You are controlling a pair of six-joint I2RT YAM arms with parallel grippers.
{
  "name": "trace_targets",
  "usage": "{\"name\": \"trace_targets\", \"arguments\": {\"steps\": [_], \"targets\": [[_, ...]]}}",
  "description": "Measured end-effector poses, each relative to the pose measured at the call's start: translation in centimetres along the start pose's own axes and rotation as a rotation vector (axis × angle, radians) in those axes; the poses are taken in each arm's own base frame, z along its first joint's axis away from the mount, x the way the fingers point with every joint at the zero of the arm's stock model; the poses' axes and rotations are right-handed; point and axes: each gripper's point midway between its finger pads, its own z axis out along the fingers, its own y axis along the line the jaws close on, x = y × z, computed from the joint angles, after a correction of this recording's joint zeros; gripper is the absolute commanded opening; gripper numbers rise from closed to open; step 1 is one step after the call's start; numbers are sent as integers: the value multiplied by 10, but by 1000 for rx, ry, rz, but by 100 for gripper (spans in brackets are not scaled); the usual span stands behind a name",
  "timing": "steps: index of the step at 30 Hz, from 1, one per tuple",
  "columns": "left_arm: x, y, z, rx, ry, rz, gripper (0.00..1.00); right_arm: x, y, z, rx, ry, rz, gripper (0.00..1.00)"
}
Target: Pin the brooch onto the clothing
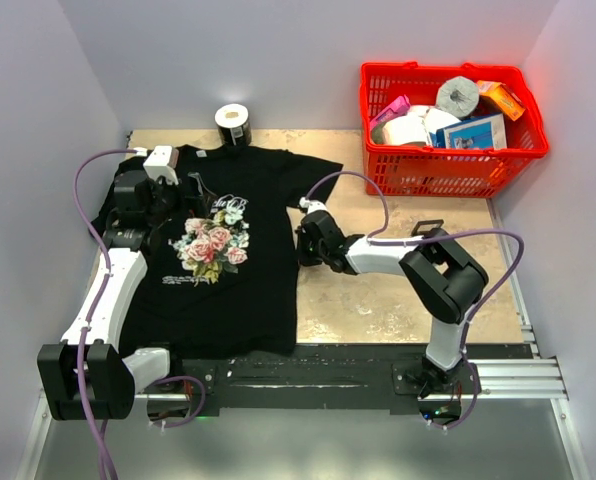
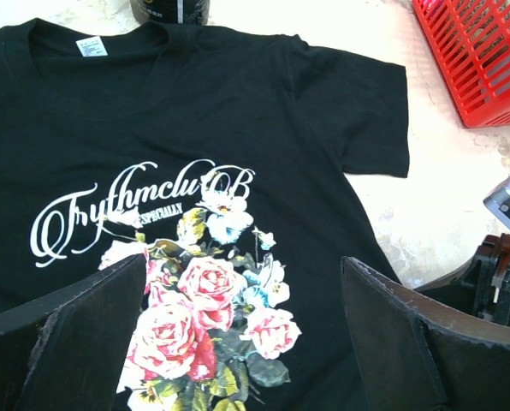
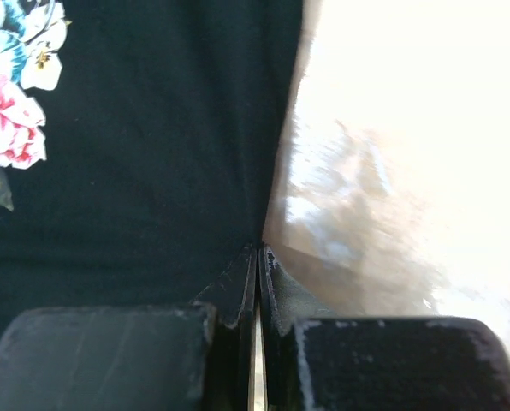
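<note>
The clothing, a black T-shirt (image 1: 258, 290) with printed pink roses and white script, lies flat on the table's left half. The brooch does not show in any view. My left gripper (image 1: 183, 200) hovers over the chest print, and in the left wrist view it (image 2: 245, 265) stands wide open with only the shirt (image 2: 238, 111) and its roses between the fingers. My right gripper (image 1: 302, 240) is at the shirt's right side edge. Seen from the right wrist it (image 3: 259, 248) is shut, tips right at the cloth's border (image 3: 152, 171). Whether fabric is pinched I cannot tell.
A red basket (image 1: 448, 130) full of boxes and rolls stands at the back right, its corner also in the left wrist view (image 2: 486, 60). A black-and-white roll (image 1: 233, 122) stands behind the shirt's collar. Bare tabletop (image 1: 398, 290) lies right of the shirt.
</note>
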Motion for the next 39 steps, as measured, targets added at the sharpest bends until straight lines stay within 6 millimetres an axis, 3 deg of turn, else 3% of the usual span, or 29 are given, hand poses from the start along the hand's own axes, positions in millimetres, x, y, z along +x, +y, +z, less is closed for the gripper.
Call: {"name": "trace_targets", "arguments": {"steps": [10, 23, 29, 31, 34, 37, 39], "targets": [[-1, -2, 1, 12, -8, 3, 99, 8, -28, -21, 122, -24, 15, 0], [-1, -3, 1, 15, -7, 3, 99, 11, -46, -33, 201, -31, 7, 0], [-1, -4, 1, 12, -6, 8, 99, 3, -52, -55, 222, -37, -66, 33], [-1, -4, 1, 8, -8, 8, 99, -9, -52, -70, 227, -64, -93, 55], [-2, -7, 1, 8, -11, 14, 99, -32, -49, -97, 223, -131, -112, 73], [-1, -11, -1, 16, -14, 20, 99, -61, -54, -131, 229, -220, -105, 77], [-2, -12, -2, 18, -19, 22, 99, -84, -75, -154, 265, -289, -53, 79]]}}
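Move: The right hand already has its shut fingertips on the shirt's right side edge, low at the table. The bare table it drags this edge onto lies about 6 cm to its right and 1 cm back. The rose print is some 19 cm to the hand's left and 2 cm ahead, the right sleeve about 18 cm ahead and 3 cm right, the small black frame about 29 cm right and 4 cm ahead. From the idle left hand that bare spot is roughly 30 cm right, 6 cm back and 20 cm below. With its fingers still shut on the shirt's side edge, the right hand slides low along the table to its right by about 6 cm, drifting slightly back and rolling about 10 degrees with its left side going down, dragging the cloth away from the left hand. Then the fingers open wide and let go of the edge as the hand lifts quickly, about 13 cm up and a further 7 cm right, swinging its fingertips upward towards the black frame's side of the table and clear of the shirt. ##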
